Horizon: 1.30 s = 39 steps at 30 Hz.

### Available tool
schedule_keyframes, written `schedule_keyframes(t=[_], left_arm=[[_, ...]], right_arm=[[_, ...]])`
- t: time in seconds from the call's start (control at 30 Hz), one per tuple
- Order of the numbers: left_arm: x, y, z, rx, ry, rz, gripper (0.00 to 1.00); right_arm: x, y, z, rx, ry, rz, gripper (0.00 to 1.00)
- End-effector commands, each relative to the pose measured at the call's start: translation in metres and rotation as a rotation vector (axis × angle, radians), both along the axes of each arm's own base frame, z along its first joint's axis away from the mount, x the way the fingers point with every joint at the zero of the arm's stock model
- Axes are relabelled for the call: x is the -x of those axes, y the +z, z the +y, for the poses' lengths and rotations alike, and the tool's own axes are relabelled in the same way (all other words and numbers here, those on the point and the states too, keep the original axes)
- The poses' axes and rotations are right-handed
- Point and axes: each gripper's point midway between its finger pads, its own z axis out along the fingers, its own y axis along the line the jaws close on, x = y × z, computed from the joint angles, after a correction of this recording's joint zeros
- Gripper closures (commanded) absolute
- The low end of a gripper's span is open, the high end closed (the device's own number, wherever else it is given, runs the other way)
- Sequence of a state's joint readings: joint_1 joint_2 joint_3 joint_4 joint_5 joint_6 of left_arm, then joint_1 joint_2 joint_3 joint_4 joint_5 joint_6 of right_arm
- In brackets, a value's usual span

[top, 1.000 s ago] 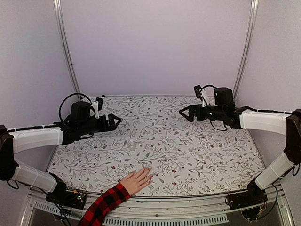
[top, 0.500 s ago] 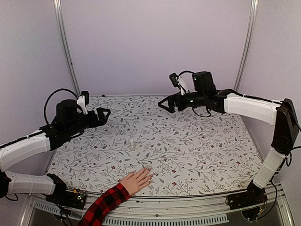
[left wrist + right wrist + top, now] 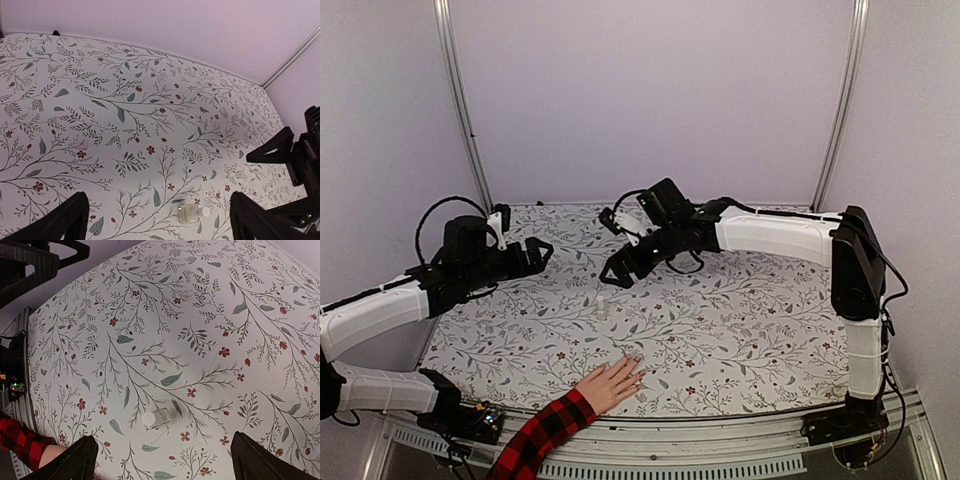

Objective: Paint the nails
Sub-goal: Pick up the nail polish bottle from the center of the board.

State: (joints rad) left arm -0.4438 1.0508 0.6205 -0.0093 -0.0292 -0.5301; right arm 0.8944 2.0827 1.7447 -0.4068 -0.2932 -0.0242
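Observation:
A light-skinned hand (image 3: 611,384) in a red-and-black plaid sleeve (image 3: 542,435) lies flat at the table's near edge. Its nails (image 3: 636,361) show only as tiny pale tips pointing right. A small clear bottle with a white cap (image 3: 603,309) stands a little behind the hand, also seen as the bottle (image 3: 191,213) and the bottle (image 3: 159,418). My right gripper (image 3: 617,270) hovers open just behind and above the bottle, with nothing between its fingers (image 3: 269,460). My left gripper (image 3: 542,255) hangs open to the bottle's left, its fingers (image 3: 56,222) empty.
The table wears a floral cloth (image 3: 740,320). Plain walls and two metal posts (image 3: 460,100) close in the back and sides. The right arm (image 3: 770,235) stretches across the far middle. A circuit board (image 3: 485,417) sits at the near left edge.
My right arm has swung from the far right to the middle and dipped toward the bottle. My left arm pulled back slightly, then settled. Hand and bottle stayed put.

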Motion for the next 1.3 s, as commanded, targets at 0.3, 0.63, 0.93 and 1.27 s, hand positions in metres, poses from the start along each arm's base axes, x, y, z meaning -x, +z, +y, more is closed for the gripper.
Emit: schedule_keyframes(t=[0.3,0.63,0.93,1.27], left_arm=[[0.001,-0.02,-0.001,0.016,-0.016,0.032,0.0],[-0.001,-0.032,0.0,0.005,-0.022,0.054,0.0],[-0.002,-0.033,0.002,0.002,-0.024,0.051,0.0],[-0.005,-0.035,0.009,-0.024,-0.014,0.054,0.0]], right_arm=[[0.003,-0.055,0.033,0.138,0.03,0.034,0.15],[0.004,-0.081,0.043,0.152,0.038,0.077,0.25],[0.009,-0.091,0.046,0.156,0.056,0.091,0.4],[0.013,-0.101,0.048,0.167,0.072,0.102,0.59]])
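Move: From the right hand, the nail polish bottle lies about 12 cm below, some 6 cm to the left and roughly 2 cm back. The person's hand rests on the near side, about 17 cm closer to the base than the bottle and some 3 cm to the right of it. From the left hand, the bottle is about 9 cm to the right, nearly level in reach, and roughly 15 cm below. Lower the right gripper about 9 cm onto the nail polish bottle, carrying it some 4 cm left mostly at the start and tipping the fingers about 10 degrees further down. Bring the wide-open fingers in to under half open on the way, and keep narrowing them around the bottle once the descent stops. Let the empty, open left gripper sink about 3 cm off to the side. ##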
